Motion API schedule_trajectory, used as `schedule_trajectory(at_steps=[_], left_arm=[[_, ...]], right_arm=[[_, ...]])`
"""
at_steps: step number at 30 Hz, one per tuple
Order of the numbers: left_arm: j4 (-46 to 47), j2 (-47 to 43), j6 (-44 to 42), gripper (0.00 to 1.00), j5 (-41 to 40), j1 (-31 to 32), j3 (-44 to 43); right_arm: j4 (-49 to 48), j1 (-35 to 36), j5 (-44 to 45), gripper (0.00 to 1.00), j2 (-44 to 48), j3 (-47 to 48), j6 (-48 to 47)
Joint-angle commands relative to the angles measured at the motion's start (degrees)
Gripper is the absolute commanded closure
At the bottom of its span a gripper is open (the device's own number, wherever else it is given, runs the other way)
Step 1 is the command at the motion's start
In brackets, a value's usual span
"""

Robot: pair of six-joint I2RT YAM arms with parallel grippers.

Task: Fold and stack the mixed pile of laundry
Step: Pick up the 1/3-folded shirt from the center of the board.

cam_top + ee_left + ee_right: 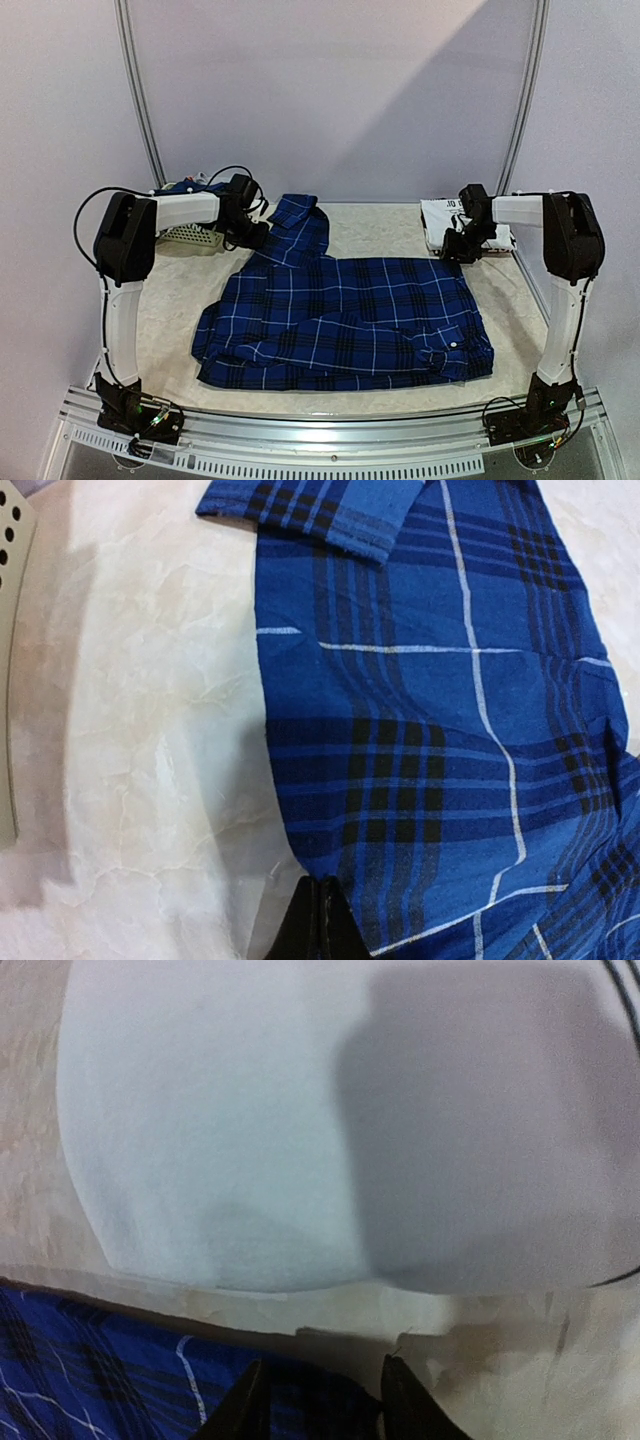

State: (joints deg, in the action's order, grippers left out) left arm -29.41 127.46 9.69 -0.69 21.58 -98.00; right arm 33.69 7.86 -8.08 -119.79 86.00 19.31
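Note:
The blue-and-black plaid shirt (340, 320) lies spread across the middle of the table, one part reaching toward the back. My left gripper (252, 235) is at the shirt's back left edge. In the left wrist view it (325, 900) is shut, pinching the edge of the plaid cloth (430, 730). My right gripper (460, 248) is at the shirt's back right corner. In the right wrist view its fingers (245, 1405) stand apart, with dark plaid cloth (100, 1370) lying between them at the table.
A folded white garment (438, 215) with black print lies at the back right, just beyond the right gripper, and fills the right wrist view as the white garment (250, 1130). A white slatted basket (190, 238) stands at the back left by the left arm; its rim (10, 630) shows in the left wrist view.

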Motion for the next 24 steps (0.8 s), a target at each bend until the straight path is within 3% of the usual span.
schedule_trajectory(at_steps=[1, 7, 24], left_arm=[[-1.17, -0.96, 0.29, 1.00, -0.63, -0.36, -0.88], [-1.48, -2.13, 0.37, 1.00, -0.79, -0.09, -0.64], [-3.61, -11.39, 0.00, 1.00, -1.59, 1.09, 1.38]], right_arm=[[-0.90, 0.05, -1.76, 0.68, -0.99, 0.92, -0.32], [-0.59, 0.04, -1.50, 0.99, 0.05, 1.10, -0.08], [-1.50, 0.05, -1.98, 1.00, 10.91, -3.72, -1.24]])
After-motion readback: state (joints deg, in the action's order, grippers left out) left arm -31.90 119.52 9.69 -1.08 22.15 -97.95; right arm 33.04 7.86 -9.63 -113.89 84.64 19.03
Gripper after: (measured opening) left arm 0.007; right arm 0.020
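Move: The right hand hovers with half-open fingers right at the folded shirt's far right corner, about 1 cm above it; the white tee pile lies some 12 cm ahead of that hand and 5 cm to its right. The left hand already has the shirt's left shoulder edge pinched. From the left hand, the loose sleeve's middle is about 8 cm ahead and 10 cm right, and the laundry basket roughly 8 cm ahead and 17 cm left. Pinching the plaid shirt's far right corner, the right fingers close fully while that hand stays practically in place just off the table. After a short hold, both hands go straight up together, the left about 7 cm with its shoulder grip kept and fingertips tipping slightly outward, the right about 4 cm and still gathering speed. ##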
